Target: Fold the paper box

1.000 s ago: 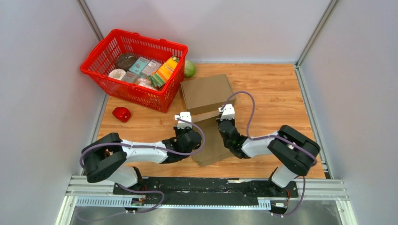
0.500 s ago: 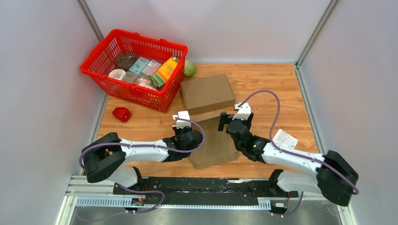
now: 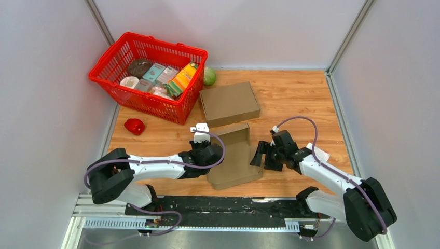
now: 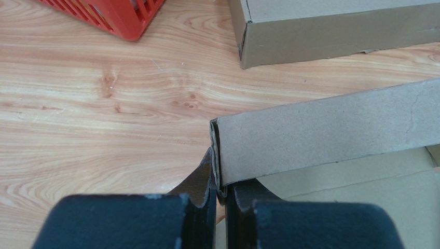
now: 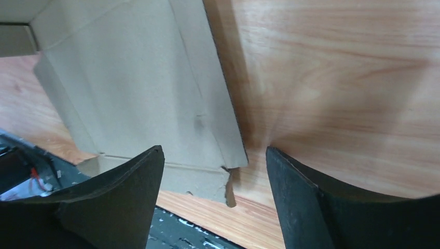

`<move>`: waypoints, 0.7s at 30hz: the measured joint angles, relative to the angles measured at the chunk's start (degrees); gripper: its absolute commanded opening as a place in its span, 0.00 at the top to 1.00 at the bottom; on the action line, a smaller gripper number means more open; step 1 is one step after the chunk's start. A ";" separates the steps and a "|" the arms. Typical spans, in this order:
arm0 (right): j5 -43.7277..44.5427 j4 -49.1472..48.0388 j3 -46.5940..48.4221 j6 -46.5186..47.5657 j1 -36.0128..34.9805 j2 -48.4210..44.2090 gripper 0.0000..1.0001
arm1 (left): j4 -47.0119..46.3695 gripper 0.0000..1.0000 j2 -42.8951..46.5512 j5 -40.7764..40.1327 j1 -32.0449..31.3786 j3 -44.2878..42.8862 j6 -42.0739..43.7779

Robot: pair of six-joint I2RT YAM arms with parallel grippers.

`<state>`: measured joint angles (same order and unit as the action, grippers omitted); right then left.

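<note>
The paper box [image 3: 236, 158] is a brown cardboard blank lying flat near the table's front, with its back wall [image 3: 231, 132] folded upright. My left gripper [image 3: 206, 139] is shut on the left end of that wall; the left wrist view shows the wall's folded cardboard edge [image 4: 321, 129] pinched between the two fingers of that gripper [image 4: 220, 189]. Open and holding nothing, my right gripper [image 3: 259, 155] sits low at the blank's right edge. In the right wrist view the right gripper [image 5: 212, 153] frames the blank's front right corner flap [image 5: 129, 88].
A finished closed cardboard box [image 3: 229, 104] sits just behind the blank. A red basket [image 3: 166, 47] of groceries stands at the back left, with a green ball [image 3: 209, 76] beside it. A red pepper [image 3: 134, 126] lies left. A white crumpled item [image 3: 317, 153] lies by the right arm.
The right gripper let go of the wall's right end, opened, and swung right and down to the blank's right edge. The left gripper kept its hold.
</note>
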<state>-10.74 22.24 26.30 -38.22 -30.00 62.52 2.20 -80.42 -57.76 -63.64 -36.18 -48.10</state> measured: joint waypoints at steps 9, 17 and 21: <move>-8.87 -7.26 -2.43 -2.51 2.54 4.04 0.69 | 3.72 0.82 1.01 1.68 0.02 -1.01 -0.26; -10.99 -8.31 -3.69 -4.20 5.88 5.11 0.91 | 12.66 0.50 10.73 11.17 0.07 -1.01 2.43; -13.03 -5.64 -1.68 -4.39 6.16 6.10 0.96 | 16.79 0.34 23.17 24.28 0.17 -0.70 7.17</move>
<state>-23.77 16.60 24.62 -42.61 -23.83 68.62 18.98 -57.25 -33.47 -63.46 -36.88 -40.93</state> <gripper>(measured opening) 0.070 0.536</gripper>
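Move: The left hand already pinches the left end of the paper box's raised far wall; the bare left side of the box lies about 8 cm back from there and 5 cm lower, and the closed box 12 cm ahead, 7 cm to the right. For the right hand, open and low, the near part of the box's right flap is some 2 cm to the left, level fore and aft; the far wall's middle is about 12 cm ahead and 9 cm left. The right hand slips a little under 2 cm left and then sinks about 1 cm, tilting some 15 degrees as its wide-open fingers close to pinch the right flap near its near end. The left hand holds the far wall's left end at first, then opens about halfway, lets go and draws away, back about 6 cm and up nearly 5 cm over the box's left side, turning some 20 degrees clockwise. ##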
